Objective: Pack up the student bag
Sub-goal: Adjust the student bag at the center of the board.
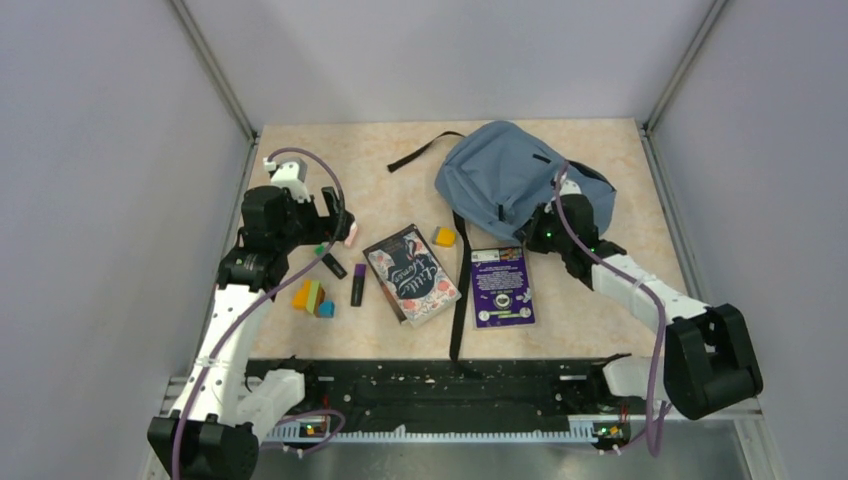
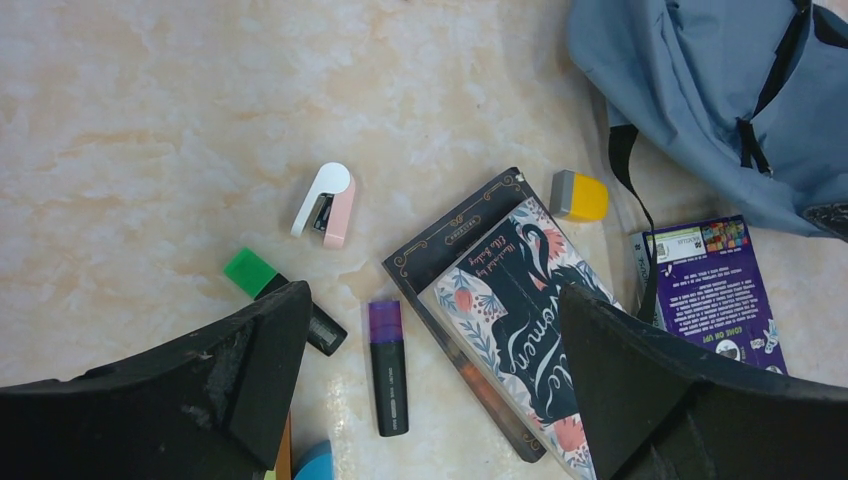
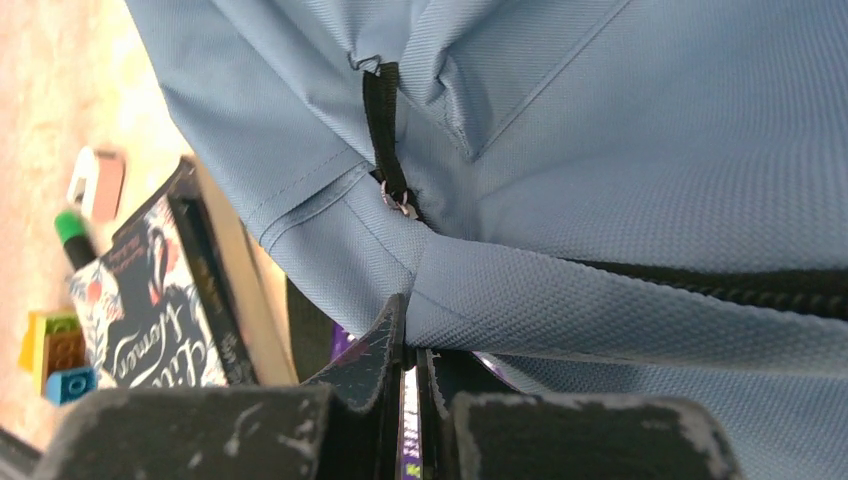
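The student bag [image 1: 510, 175] is a blue-grey backpack lying at the back right of the table, also seen in the left wrist view [image 2: 730, 100]. My right gripper [image 1: 545, 225] is at its near edge. In the right wrist view the jaws are shut and pinch a fold of the bag's fabric [image 3: 480, 290] just below a black zip pull [image 3: 385, 130]. My left gripper [image 1: 335, 215] hovers open above the left side of the table [image 2: 432, 300], holding nothing. Below it lie a purple-capped highlighter [image 2: 388, 365] and a floral book [image 2: 520, 320].
A purple booklet [image 1: 502, 287] lies under the bag's near edge, with a black strap [image 1: 460, 300] running towards the front. A green-capped highlighter [image 2: 270, 285], a pink and white stapler [image 2: 326, 204], a yellow and grey block [image 2: 578, 195] and coloured bricks [image 1: 312, 297] lie on the left half.
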Tool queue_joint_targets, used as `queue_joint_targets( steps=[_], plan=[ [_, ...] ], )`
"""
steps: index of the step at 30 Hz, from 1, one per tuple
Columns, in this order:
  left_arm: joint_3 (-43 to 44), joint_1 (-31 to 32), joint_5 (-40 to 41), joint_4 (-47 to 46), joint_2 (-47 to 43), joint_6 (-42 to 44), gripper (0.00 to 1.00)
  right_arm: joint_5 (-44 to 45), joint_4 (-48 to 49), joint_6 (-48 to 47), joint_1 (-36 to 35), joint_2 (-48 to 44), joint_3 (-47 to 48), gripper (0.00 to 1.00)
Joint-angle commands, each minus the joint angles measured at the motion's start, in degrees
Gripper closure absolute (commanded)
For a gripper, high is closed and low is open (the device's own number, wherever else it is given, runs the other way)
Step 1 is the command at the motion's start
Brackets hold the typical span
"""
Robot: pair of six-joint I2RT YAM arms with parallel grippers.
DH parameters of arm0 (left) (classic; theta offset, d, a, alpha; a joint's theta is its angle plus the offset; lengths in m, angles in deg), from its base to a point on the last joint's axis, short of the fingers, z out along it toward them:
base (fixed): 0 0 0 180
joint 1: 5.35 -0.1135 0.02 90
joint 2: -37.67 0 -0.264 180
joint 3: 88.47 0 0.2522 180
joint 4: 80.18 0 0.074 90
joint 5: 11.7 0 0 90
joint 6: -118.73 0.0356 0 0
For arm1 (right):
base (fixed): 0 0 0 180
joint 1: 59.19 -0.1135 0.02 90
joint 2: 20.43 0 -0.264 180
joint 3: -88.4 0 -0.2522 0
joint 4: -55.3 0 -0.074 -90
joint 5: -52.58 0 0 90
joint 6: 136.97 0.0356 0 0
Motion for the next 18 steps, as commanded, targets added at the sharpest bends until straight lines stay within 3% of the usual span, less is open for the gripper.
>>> queue_joint_targets(
  steps=[1, 6, 14, 18],
  plan=[
    [-0.15, 0.22, -0.19, -2.79, -0.47, 0.77, 0.02, -1.33, 1.32, 0.62, -6.24, -2.52, 1.73, 1.0],
    [-0.25, 0.28, -1.45, -3.05, 0.29, 1.38, 0.02, 1.72, 1.86, 1.84, -12.84, -2.85, -1.06, 1.0],
    [-0.54, 1.93, -2.79, -3.71, 3.02, 2.48, 0.02, 7.72, 1.21, 2.03, -16.84, -7.34, -5.93, 1.0],
    [-0.76, 5.35, -2.6, -5.43, 4.17, -4.32, 0.02, 14.59, -1.58, 0.74, -16.85, -11.9, -7.61, 1.0]
  ],
)
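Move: The right hand still grips the blue bag's near edge, with the bag's middle about 13 cm ahead, 1 cm to the right and 3 cm lower. The board's centre lies some 15 cm to its left, level with it and 9 cm below. The yellow sharpener sits 17 cm left and 2 cm ahead; the purple book is 10 cm back and 4 cm left, Little Women 7 cm back and 26 cm left. From the left hand the board's centre is about 25 cm right, 3 cm back and 20 cm below. Back and to the left, the right hand drags the bag by its pinched near edge towards the board's centre, about 7 cm back and 6 cm left, sinking a little over the purple book. The leftward pull gives out first, and the hand turns some 10 degrees counter-clockwise, its fingers staying shut. Late on, the empty, open left hand eases a couple of centimetres right and down. ##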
